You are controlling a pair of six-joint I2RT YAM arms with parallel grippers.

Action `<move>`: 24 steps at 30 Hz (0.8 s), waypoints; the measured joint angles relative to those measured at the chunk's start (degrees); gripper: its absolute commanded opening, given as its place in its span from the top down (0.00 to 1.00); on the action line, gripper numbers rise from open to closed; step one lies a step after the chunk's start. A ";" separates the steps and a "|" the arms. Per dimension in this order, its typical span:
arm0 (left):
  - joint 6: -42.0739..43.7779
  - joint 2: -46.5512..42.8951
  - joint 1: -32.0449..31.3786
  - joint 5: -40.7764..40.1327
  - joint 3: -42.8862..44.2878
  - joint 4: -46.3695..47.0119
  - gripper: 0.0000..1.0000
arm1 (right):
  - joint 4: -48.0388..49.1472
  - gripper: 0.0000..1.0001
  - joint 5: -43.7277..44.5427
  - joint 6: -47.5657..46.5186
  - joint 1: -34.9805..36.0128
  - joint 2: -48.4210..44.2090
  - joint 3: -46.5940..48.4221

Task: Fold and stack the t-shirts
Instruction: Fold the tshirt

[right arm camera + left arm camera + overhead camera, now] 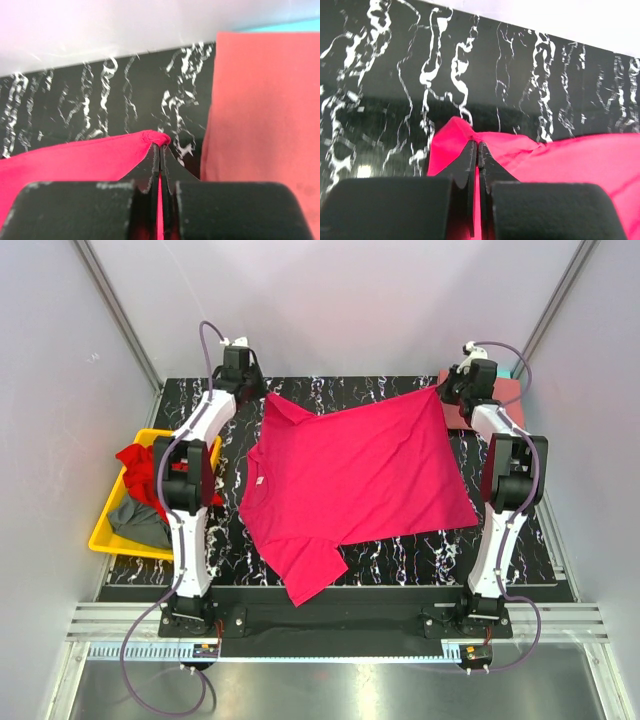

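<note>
The magenta t-shirt (355,475) lies spread over the middle of the black marbled table, one sleeve hanging over the near edge. My left gripper (262,393) is shut on its far left corner; in the left wrist view the pink cloth (560,155) is pinched between the closed jaws of that gripper (477,146). My right gripper (444,389) is shut on the far right corner, and in the right wrist view the gripper (161,148) pinches a bunched hem (90,152). A folded salmon pink t-shirt (505,408) (265,110) lies at the back right. Red (140,468) and grey (140,522) t-shirts sit crumpled in the bin.
A yellow plastic bin (108,530) stands at the table's left edge beside the left arm. Grey walls close in the table on three sides. The table's front edge (400,585) runs just before the arm bases.
</note>
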 measured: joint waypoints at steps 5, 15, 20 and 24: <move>-1.86 -5.75 0.00 0.04 -1.95 -4.33 1.00 | -2.43 1.00 0.02 -1.62 -0.39 -0.11 -1.99; -4.42 -13.86 0.00 0.00 -5.97 -13.94 1.00 | -1.46 1.00 1.22 -4.52 -0.46 -6.58 -13.66; -6.05 -19.08 0.00 0.20 -11.82 -17.70 1.00 | -0.79 1.00 3.45 -4.92 -0.46 -11.63 -17.14; -6.82 -24.20 0.00 0.26 -17.81 -19.12 1.00 | 0.15 1.00 5.81 -5.07 -0.46 -16.57 -21.05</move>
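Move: My left hand holds the far left of the t-shirt's spread-out far edge, my right hand the far right corner. The near edge they bring it towards lies about 40 cm back and 4 cm right of my left hand, and some 37 cm back and 7 cm right of my right, both roughly 10 cm lower. The yellow bin is about 27 cm back and 26 cm left of my left hand; the folded pile is some 15 cm right and 3 cm ahead of my right. I keep both grippers shut on the t-shirt's far edge and draw it back over the shirt towards the near edge. My left hand rises about 5 cm as it starts back, then pulls on nearly level to some 14 cm, tipping down about 15 degrees. My right hand dips nearly 5 cm on its way back, then climbs to its old height, ending about 8 cm nearer me. ##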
